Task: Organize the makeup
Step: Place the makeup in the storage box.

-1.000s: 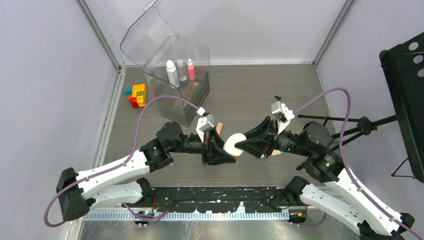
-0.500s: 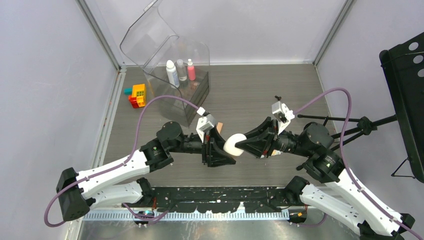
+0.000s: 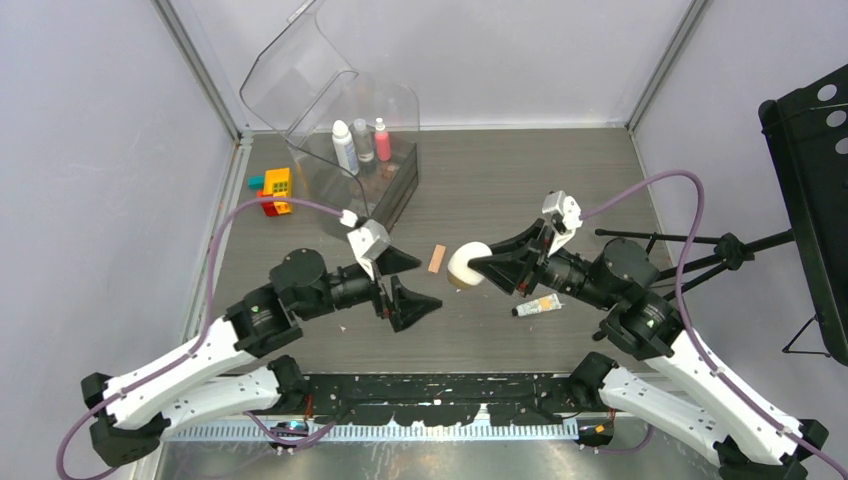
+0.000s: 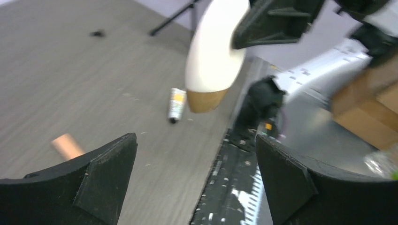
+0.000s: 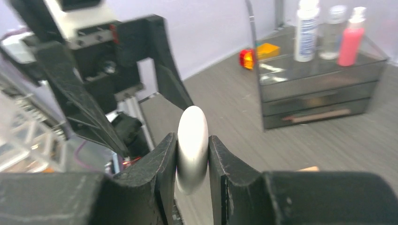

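Observation:
A white oval compact [image 3: 467, 264] hangs edge-up above the table, my right gripper [image 3: 480, 266] shut on it; the right wrist view shows the compact [image 5: 191, 140] pinched between both fingers. My left gripper [image 3: 428, 284] stands open and empty a little to its left, apart from it. From the left wrist the compact [image 4: 213, 51] is ahead and above the spread jaws, with a tan piece just under it. A cream tube [image 3: 537, 305] lies under the right arm. A peach stick [image 3: 437, 258] lies between the grippers. White [image 3: 343, 147], clear [image 3: 363, 140] and pink [image 3: 382, 140] bottles stand on the case.
The large clear case with drawers [image 3: 385, 190] stands at the back left, its lid raised. Colourful toy bricks [image 3: 272, 190] lie left of it. A black tripod [image 3: 720, 245] reaches in from the right. The table's near edge and metal rail [image 4: 244, 187] lie under the left gripper.
My left gripper has opened, let go of the compact and drawn back to the left. The right gripper keeps the compact, at about the same height. The cream tube now shows.

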Robot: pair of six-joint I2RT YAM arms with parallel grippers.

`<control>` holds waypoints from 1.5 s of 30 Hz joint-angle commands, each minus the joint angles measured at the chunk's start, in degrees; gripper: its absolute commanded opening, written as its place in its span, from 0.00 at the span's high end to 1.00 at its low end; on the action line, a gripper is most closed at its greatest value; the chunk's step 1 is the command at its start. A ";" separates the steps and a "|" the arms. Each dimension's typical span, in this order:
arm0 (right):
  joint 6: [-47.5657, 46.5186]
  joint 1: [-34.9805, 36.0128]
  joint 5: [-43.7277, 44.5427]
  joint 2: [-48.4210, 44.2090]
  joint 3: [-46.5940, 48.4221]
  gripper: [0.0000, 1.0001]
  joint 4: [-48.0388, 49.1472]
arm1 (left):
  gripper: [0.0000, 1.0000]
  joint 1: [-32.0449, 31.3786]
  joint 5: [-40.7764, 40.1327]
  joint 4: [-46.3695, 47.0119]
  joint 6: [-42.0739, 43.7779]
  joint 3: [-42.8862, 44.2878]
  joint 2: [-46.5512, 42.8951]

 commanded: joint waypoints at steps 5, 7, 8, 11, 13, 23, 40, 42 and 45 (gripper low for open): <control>-12.92 0.10 16.11 15.49 5.76 1.00 11.21 | 0.00 0.63 -32.96 -29.67 5.31 12.00 -6.32; -14.42 0.05 15.42 21.07 7.30 1.00 15.93 | 0.00 0.64 -36.68 -32.15 5.11 13.41 -8.90; -15.22 0.06 15.00 23.98 8.11 1.00 17.96 | 0.00 0.63 -38.46 -33.07 5.04 13.99 -10.14; -17.64 -0.10 13.05 32.40 12.78 1.00 21.13 | 0.00 0.63 -42.70 -36.29 5.70 15.38 -13.36; -18.85 -0.55 11.85 37.78 17.08 1.00 21.98 | 0.00 0.66 -43.33 -38.11 6.41 15.79 -15.15; -18.25 -5.03 5.00 60.50 37.45 1.00 22.01 | 0.00 0.63 -47.90 -43.21 7.10 14.94 -19.12; -21.61 -7.30 -2.25 81.59 56.95 1.00 22.22 | 0.00 0.63 -47.39 -43.69 8.83 11.10 -20.42; -22.37 -7.41 -2.52 82.97 58.06 1.00 22.35 | 0.00 0.64 -47.35 -43.99 8.83 10.82 -20.69; -23.75 -7.57 -3.44 85.42 60.32 1.00 22.03 | 0.00 0.64 -47.52 -44.17 8.67 10.54 -21.31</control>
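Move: My right hand already holds the white makeup bottle. The free spot on the storage box's top tray lies some 34 cm ahead of that hand, about 21 cm left and 18 cm below. On the tray the white tall bottle stands about 37 cm ahead and 26 cm left of the hand, the clear bottle about 41 ahead and 22 left, the pink bottle about 41 ahead and 18 left. From my left hand the spot is roughly 35 cm ahead and 11 left. I carry the makeup bottle in my right hand forward about 33 cm and 19 cm left, sinking some 10 cm in two stages to come in over the box's top tray, fingers still shut on it and tipping down a little. My open left hand clears away to the left by about 20 cm, turning counter-clockwise until its fingers point mostly forward. ##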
